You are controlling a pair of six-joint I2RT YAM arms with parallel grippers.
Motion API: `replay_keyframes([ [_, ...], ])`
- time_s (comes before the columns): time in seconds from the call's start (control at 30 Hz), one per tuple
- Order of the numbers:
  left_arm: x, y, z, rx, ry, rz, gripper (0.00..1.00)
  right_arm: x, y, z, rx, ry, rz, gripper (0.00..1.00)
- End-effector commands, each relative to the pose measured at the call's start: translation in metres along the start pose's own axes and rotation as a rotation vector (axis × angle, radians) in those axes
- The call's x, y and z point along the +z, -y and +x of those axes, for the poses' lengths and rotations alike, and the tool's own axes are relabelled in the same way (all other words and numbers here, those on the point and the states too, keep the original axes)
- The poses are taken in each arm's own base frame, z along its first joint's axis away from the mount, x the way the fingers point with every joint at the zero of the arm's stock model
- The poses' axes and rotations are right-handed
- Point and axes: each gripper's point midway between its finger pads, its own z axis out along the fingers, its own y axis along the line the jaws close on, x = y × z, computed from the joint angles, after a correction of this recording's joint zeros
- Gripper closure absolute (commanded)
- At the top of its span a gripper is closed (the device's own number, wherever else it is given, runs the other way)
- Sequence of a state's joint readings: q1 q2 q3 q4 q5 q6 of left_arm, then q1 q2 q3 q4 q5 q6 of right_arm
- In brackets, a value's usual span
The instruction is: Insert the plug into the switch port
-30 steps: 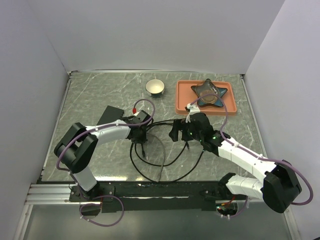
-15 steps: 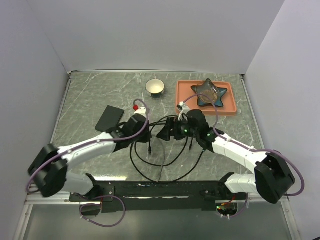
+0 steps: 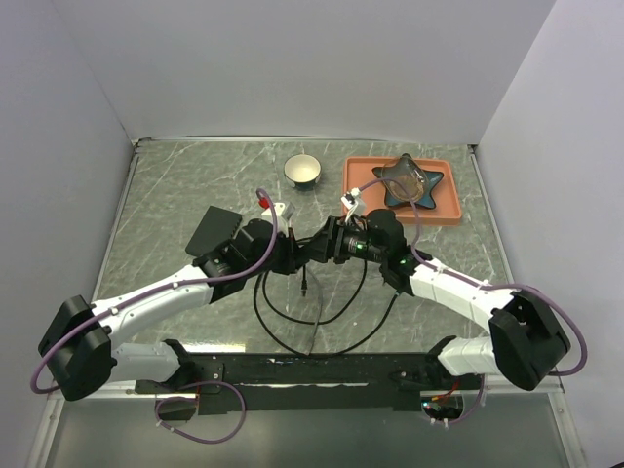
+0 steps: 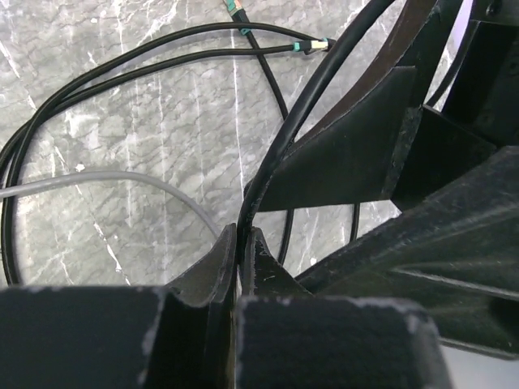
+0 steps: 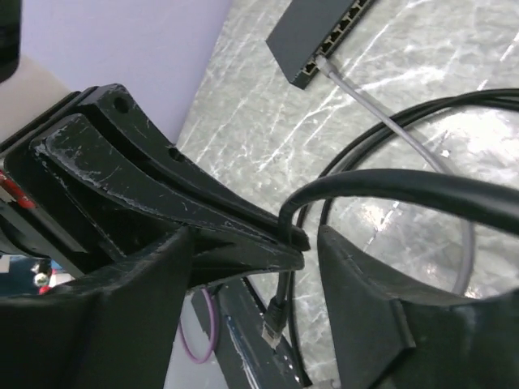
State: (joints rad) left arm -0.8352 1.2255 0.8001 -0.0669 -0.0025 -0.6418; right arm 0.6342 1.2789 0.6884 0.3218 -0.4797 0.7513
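The black switch (image 3: 214,229) lies on the marble table at centre left; it also shows in the right wrist view (image 5: 316,36), its row of ports facing right. My left gripper (image 3: 291,255) is shut on the black cable (image 4: 268,162), pinched between its fingertips (image 4: 223,259) just above the plug. The plug (image 5: 274,314) dangles below that grip, off the table (image 3: 305,289). My right gripper (image 3: 320,252) is open, its two fingers (image 5: 381,316) straddling the left gripper's tip and the cable. The rest of the cable loops on the table (image 3: 283,327).
A grey cable (image 5: 381,113) is plugged into one port of the switch. An orange tray (image 3: 353,190) with a dark star-shaped dish (image 3: 408,182) stands at the back right. A white cup (image 3: 303,170) stands at the back centre.
My left arm has stretched out and lifted the cable end, so the plug now hangs free. My right gripper has moved left and closed in on the left gripper's tip.
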Motion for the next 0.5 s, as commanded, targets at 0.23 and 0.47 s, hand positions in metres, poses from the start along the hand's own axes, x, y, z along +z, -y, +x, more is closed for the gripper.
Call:
replay_keyframes([
  [0.23, -0.017, 0.038, -0.015, 0.056, 0.072, 0.196, 0.96, 0.014, -0.010, -0.024, 0.043, 0.075, -0.041, 0.93],
  [0.47, -0.027, 0.045, -0.018, 0.082, 0.106, 0.236, 0.92, 0.007, -0.009, -0.033, 0.027, 0.122, -0.018, 1.00],
])
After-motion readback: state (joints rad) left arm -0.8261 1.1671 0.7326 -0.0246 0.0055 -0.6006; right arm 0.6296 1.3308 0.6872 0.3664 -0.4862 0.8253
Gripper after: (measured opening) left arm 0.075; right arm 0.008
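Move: The black cable held in the left fingertips runs between the right hand's open fingers, about 1 cm to that hand's left, and some 1 cm right of and 1 cm ahead of the left hand. The cable's plug hangs about 4 cm back and 4 cm below the left hand, 1 cm to its right. The switch lies about 21 cm left, 7 cm ahead and 14 cm below the left hand. Sinking about 1 cm, the right hand shuts on the cable beside the left fingertips, which keep their hold. ##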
